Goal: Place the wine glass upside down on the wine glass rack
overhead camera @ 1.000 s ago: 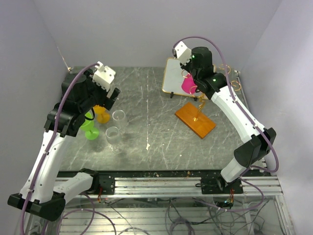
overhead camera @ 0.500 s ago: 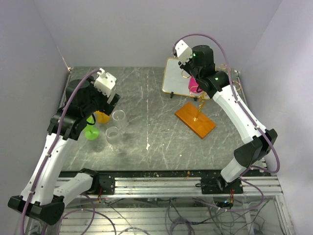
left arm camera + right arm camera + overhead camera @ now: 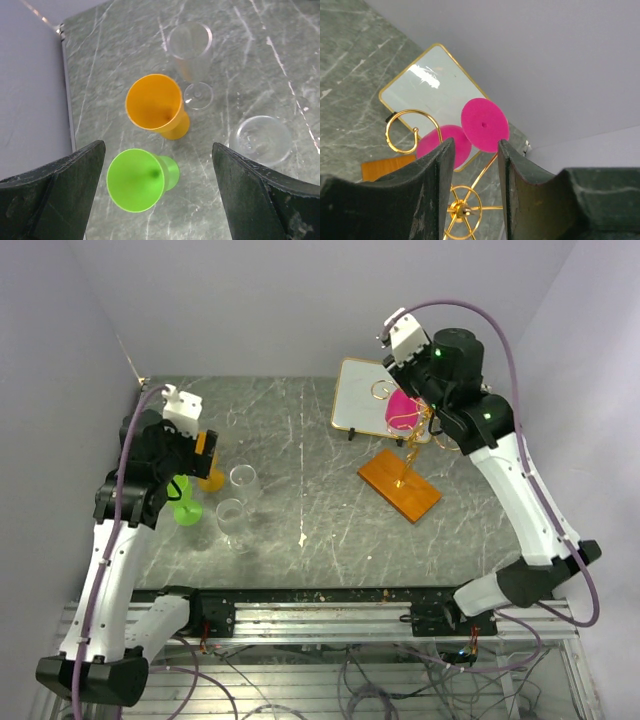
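The pink wine glass [image 3: 399,408] hangs upside down on the gold wire wine glass rack [image 3: 416,432], its round foot [image 3: 485,125] on top and its bowl [image 3: 445,146] below. My right gripper [image 3: 475,145] is open and just in front of the glass, not touching it; the rack's hub [image 3: 463,210] shows between the jaws. In the top view the right gripper [image 3: 418,400] hovers over the rack. My left gripper [image 3: 157,200] stands wide open above a green glass [image 3: 136,179], holding nothing. In the top view the left gripper [image 3: 192,455] is at the table's left.
An orange glass [image 3: 155,104], a clear flute [image 3: 191,47] and a clear glass [image 3: 262,140] stand by the green one. The rack's orange wooden base [image 3: 400,485] lies mid-right. A gold-framed mirror panel [image 3: 360,395] leans behind the rack. Walls close in at back and sides.
My right gripper has let its jaws widen and drawn back up and right from the pink glass, which stays on the rack. The left arm swung left, over the coloured glasses.
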Controlling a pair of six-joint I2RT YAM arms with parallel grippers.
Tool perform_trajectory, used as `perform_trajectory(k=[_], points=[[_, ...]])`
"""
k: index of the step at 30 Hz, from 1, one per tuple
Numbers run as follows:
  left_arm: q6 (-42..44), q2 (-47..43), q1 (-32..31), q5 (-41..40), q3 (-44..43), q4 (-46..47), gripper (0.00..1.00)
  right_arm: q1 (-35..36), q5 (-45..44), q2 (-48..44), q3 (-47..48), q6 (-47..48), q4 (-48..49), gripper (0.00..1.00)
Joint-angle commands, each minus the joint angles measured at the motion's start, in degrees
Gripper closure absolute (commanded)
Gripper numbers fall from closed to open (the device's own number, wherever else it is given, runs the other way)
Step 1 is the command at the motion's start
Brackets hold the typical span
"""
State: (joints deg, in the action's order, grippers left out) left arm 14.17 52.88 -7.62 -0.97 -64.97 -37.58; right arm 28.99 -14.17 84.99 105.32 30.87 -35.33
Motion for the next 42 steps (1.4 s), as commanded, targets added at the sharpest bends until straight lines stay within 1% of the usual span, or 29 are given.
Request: perform_trajectory(k=[1,3,4,5,6,9,10,11,12,13,16,18,21,25,31,33,37,41,42], points=[[-4.8,0.2,5.3,3.3,-0.5,0.5,0.01,0.2,2.8,-4.5,-1.4,-0.9,-3.7,0.59],[-5.8,0.9,8.4,5.5,-1.0,0.1,0.01,0.1,3.2,-6.0,-2.3,-1.1,-4.9,0.57],[-6.2,1.8,10.0,6.2,-1.3,-0.2,0.01,0.0,3.5,-6.9,-2.9,-1.1,-5.4,0.53],[-6.5,2.5,11.3,7.0,-1.6,-0.4,0.01,-0.3,4.0,-7.7,-3.5,-1.2,-5.9,0.46],[-6.5,3.5,12.5,7.9,-2.0,-0.6,0.01,-0.3,4.3,-8.8,-4.0,-1.2,-6.2,0.42],[-6.2,7.4,14.7,9.2,-4.1,-1.4,0.00,-3.8,6.1,-12.2,-5.4,-1.7,-7.1,0.40],[-6.0,9.7,15.1,9.3,-5.0,-1.7,0.01,-4.9,7.2,-13.9,-6.0,-2.2,-7.3,0.38],[-5.7,11.6,15.3,9.5,-5.9,-2.3,0.01,-6.1,8.1,-15.3,-6.4,-2.7,-7.4,0.31],[-5.3,13.5,15.3,9.9,-6.9,-2.9,0.02,-7.2,8.9,-16.8,-7.1,-3.4,-7.3,0.17],[-4.7,15.3,15.4,10.4,-7.8,-3.4,0.02,-8.9,9.9,-18.3,-8.4,-4.2,-7.0,0.08],[-2.9,20.7,15.4,11.1,-11.2,-5.0,0.05,-11.9,13.3,-23.2,-11.4,-5.0,-6.6,0.02],[-1.8,23.8,15.4,10.7,-13.0,-6.1,0.09,-13.6,15.3,-25.9,-13.0,-5.5,-6.8,0.01],[0.0,27.3,15.4,9.0,-14.4,-6.7,0.16,-15.3,16.7,-27.1,-13.2,-5.8,-8.1,0.00],[2.6,31.5,15.4,8.7,-15.8,-8.4,0.28,-17.4,17.8,-27.0,-12.9,-6.4,-8.2,0.00],[5.0,37.1,15.4,9.7,-18.0,-9.7,0.48,-21.9,22.6,-24.5,-10.8,-8.0,-9.3,0.00],[5.3,38.9,15.4,10.7,-18.9,-10.5,0.56,-23.5,24.9,-24.2,-10.5,-8.4,-9.5,0.00],[5.8,40.8,15.4,11.5,-19.5,-10.4,0.71,-25.1,26.4,-24.0,-10.5,-8.7,-9.6,0.00],[6.5,41.9,15.4,10.2,-20.2,-9.4,0.91,-25.7,26.8,-24.1,-11.5,-8.6,-9.6,0.00],[6.7,42.2,15.4,9.1,-20.8,-9.4,0.93,-25.9,26.9,-24.2,-11.9,-8.7,-9.4,0.00]])
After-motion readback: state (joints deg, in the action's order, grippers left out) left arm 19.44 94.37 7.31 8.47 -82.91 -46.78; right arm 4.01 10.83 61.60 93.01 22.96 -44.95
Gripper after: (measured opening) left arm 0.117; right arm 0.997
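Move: The orange wine glass lies about 9 cm ahead of the left hand, 2 cm left and some 20 below. At that same depth, the green glass stands level ahead and 7 cm left, the far clear glass 16 cm ahead and 4 right, the middle clear glass 3 ahead and 8 right. The pink glass, already hung, is about 7 cm ahead of the right hand, 2 left and 14 below; the rack's hub is some 10 cm beneath that hand. Swing the left gripper some 5 cm left, then forward and mostly down about 14 cm to the left rim of the orange glass, tipping the fingers down some 30 degrees and closing them from wide open until they straddle and pinch the glass wall. Meanwhile draw the right gripper back and right, away from the hung pink glass, rising slightly and opening fully, then ease it forward and down about 3 cm. ##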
